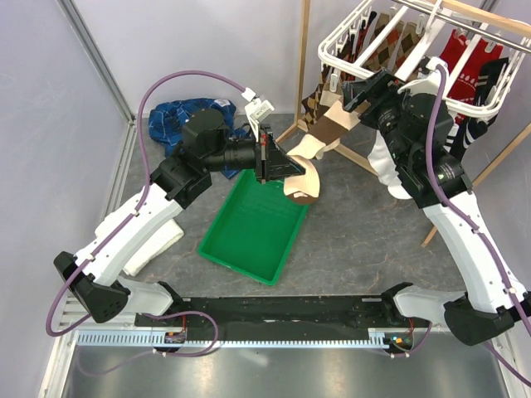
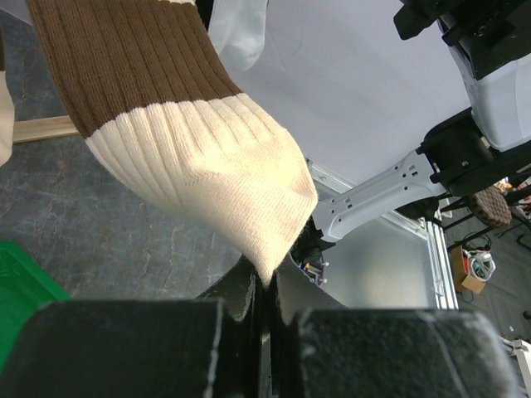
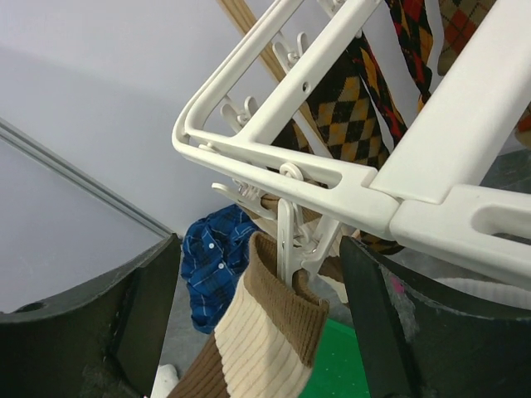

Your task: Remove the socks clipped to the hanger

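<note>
The white hanger [image 1: 344, 37] hangs at the upper right with several socks clipped to it. A tan-and-brown sock [image 1: 328, 133] stretches from a corner clip [image 3: 287, 236] down to my left gripper [image 1: 280, 168]. In the left wrist view that gripper [image 2: 265, 286] is shut on a cream part of the sock. My right gripper [image 3: 261, 311] is open, one finger on each side of the clip and of the sock's brown cuff [image 3: 290, 319], touching neither. In the top view it [image 1: 355, 93] sits just under the hanger's near-left corner [image 3: 274, 157].
A green tray [image 1: 249, 224] lies below the left gripper. A blue plaid shirt [image 1: 178, 116] lies at the back left and a white cloth [image 1: 158, 245] beside the left arm. Wooden stand poles [image 1: 303, 66] rise by the hanger. Argyle [image 3: 348, 108] and red [image 1: 465, 66] socks hang clipped.
</note>
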You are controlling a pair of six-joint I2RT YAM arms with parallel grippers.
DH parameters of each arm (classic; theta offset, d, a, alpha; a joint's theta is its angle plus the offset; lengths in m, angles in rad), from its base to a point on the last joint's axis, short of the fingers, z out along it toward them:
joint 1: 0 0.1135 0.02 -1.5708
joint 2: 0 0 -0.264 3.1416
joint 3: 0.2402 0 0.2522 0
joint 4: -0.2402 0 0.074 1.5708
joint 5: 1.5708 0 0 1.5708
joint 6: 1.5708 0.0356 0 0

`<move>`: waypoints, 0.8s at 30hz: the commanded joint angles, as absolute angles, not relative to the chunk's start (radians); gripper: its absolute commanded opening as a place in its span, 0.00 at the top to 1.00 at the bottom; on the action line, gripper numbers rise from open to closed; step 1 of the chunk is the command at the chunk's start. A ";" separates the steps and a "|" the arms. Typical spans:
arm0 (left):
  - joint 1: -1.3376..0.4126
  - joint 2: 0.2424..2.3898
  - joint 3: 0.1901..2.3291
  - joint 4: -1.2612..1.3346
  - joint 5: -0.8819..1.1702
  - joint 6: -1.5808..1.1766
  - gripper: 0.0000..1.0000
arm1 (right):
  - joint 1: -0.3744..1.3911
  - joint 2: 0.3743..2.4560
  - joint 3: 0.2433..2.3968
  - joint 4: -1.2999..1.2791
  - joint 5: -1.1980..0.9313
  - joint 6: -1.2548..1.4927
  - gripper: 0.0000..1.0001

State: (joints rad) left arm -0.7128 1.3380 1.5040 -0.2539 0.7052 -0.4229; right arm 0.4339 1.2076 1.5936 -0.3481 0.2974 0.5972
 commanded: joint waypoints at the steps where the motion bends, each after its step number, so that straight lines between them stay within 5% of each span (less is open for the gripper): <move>1: -0.709 1.316 1.540 -0.249 0.735 -0.446 0.98 | 0.430 1.223 1.588 -0.296 0.334 0.652 0.15; 14: -0.707 1.316 1.513 -0.235 0.739 -0.442 0.98 | 0.428 1.173 1.494 -0.178 0.426 0.676 0.46; 21: -0.707 1.318 1.500 -0.221 0.749 -0.443 0.98 | 0.420 1.155 1.437 -0.107 0.434 0.690 0.41; 24: -0.707 1.318 1.497 -0.221 0.749 -0.443 0.98 | 0.416 1.146 1.421 -0.088 0.434 0.701 0.46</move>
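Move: The clip pinching the brown-and-cream sock's cuff hangs between the right gripper's open fingers, about 2 cm ahead, 2 cm right and 1 cm up. The hanger's front rail runs roughly 5 cm above the right hand, some 2 cm ahead and 1 cm right. The matching sock's clip sits about 6 cm ahead, 4 cm left and 2 cm up. From the left hand, the aimed-at clip is roughly 14 cm forward, 11 cm right and 10 cm up. Close the right gripper partway around the clip, from wide open to a bit over half, while easing the hand about 2 cm right and 1 cm each forward and down. Turn it some 7 degrees clockwise and roll its left side up by about as much. Hold the left hand still, keeping its pinch on the sock and the fabric drawn out towards it. ##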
